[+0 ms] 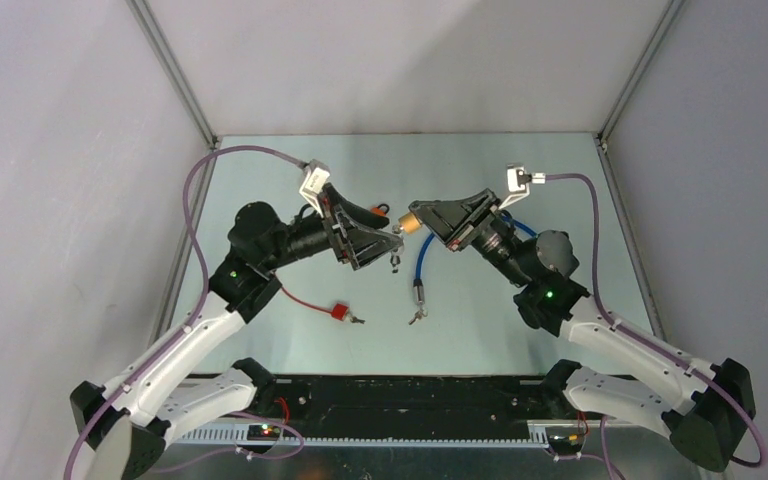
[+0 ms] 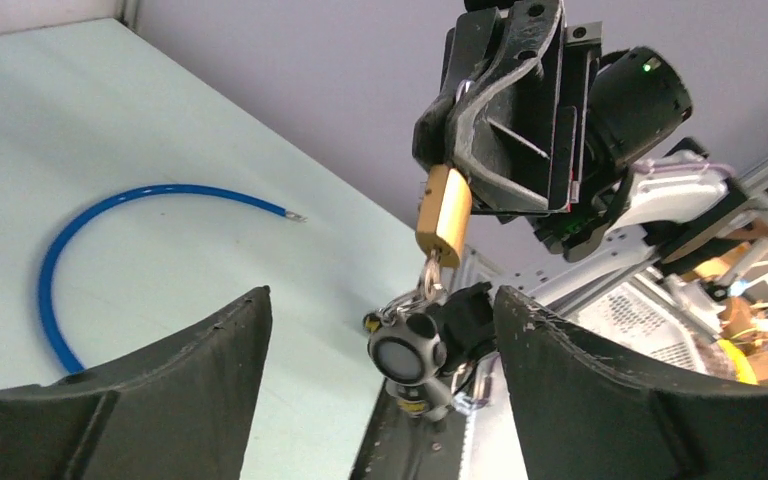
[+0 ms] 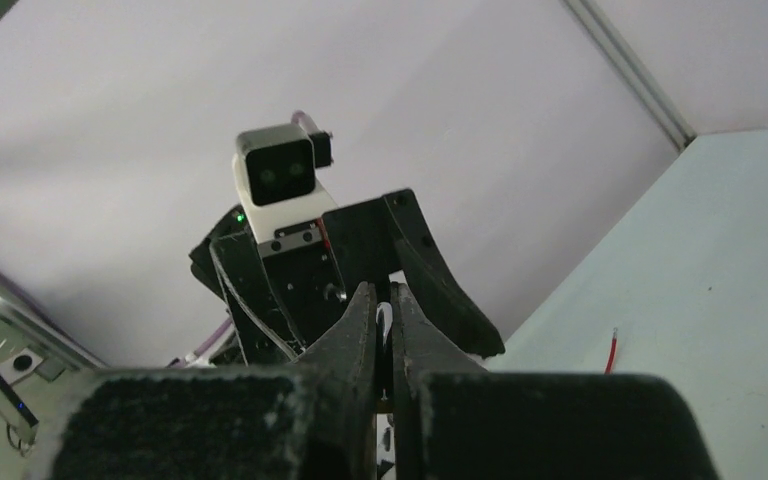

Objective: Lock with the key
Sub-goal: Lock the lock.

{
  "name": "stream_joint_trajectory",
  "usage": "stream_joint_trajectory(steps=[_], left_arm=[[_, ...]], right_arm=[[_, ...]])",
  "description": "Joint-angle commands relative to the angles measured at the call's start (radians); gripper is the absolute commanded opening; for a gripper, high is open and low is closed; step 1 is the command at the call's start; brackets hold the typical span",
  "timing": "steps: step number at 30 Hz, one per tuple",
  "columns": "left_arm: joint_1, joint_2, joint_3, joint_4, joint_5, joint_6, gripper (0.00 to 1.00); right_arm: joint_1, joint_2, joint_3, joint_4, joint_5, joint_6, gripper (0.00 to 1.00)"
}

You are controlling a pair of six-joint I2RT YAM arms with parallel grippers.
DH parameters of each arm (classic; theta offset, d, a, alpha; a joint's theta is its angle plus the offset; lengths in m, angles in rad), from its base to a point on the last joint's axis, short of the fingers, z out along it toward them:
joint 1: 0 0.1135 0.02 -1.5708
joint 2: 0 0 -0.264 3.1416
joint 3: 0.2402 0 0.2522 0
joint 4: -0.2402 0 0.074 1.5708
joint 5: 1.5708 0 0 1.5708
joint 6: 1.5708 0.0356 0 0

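A brass padlock (image 2: pixel 444 215) hangs in the air, gripped at its top by my right gripper (image 1: pixel 422 220), which is shut on it. The key (image 2: pixel 430 275) sticks up into the padlock's underside, and a ring with a round grey charm (image 2: pixel 407 352) dangles from it. My left gripper (image 2: pixel 380 340) is open, its two fingers standing wide on either side of the charm and just below the key. From above, the padlock (image 1: pixel 412 220) sits where the two grippers meet over the table's middle. In the right wrist view the right gripper (image 3: pixel 384 310) shows only a thin sliver between its pressed fingers.
A blue cable (image 1: pixel 422 256) curves on the table under the grippers, ending at a small metal piece (image 1: pixel 418 314). A red cable with a red block (image 1: pixel 340 312) lies near the left arm. Grey walls enclose the table on three sides.
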Motion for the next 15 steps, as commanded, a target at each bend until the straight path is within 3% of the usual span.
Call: stream_joint_trajectory(steps=[1, 4, 6, 10, 15], left_arm=[[0.005, -0.011, 0.059, -0.074, -0.02, 0.164, 0.86], [0.005, 0.0, 0.071, -0.08, 0.01, 0.194, 0.84], [0.004, 0.007, 0.075, -0.087, 0.052, 0.22, 0.7], [0.005, 0.004, 0.074, -0.121, 0.135, 0.253, 0.51], [0.006, 0.007, 0.08, -0.139, 0.203, 0.26, 0.43]], right_arm=[[-0.006, 0.018, 0.062, -0.004, -0.074, 0.003, 0.0], [-0.009, 0.026, 0.068, -0.003, -0.097, 0.011, 0.0], [-0.009, 0.032, 0.072, 0.005, -0.11, 0.017, 0.0], [-0.012, 0.036, 0.089, 0.001, -0.146, 0.006, 0.0], [-0.013, 0.04, 0.101, 0.0, -0.179, 0.002, 0.0]])
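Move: The key, hanging with its ring from the brass lock, is about 3 cm to the right of the open left gripper, 1 cm back and roughly level with it. The lock body sits about 1 cm forward, 4 cm right and 3 cm above that gripper; the round charm dangles some 4 cm back, 2 cm right and 3 cm below it. From the right gripper, still gripping the lock, the key lies about 3 cm left, 3 cm back and 4 cm down. Carry the held lock with the right gripper about 2 cm left, sinking nearly as far before easing slightly up, so the key comes in between the left fingertips. Meanwhile bring the left gripper down about 1.5 cm and then back, tipping its fingers some 5 to 10 degrees down, and close them around the key and ring from wide open to roughly half open. ##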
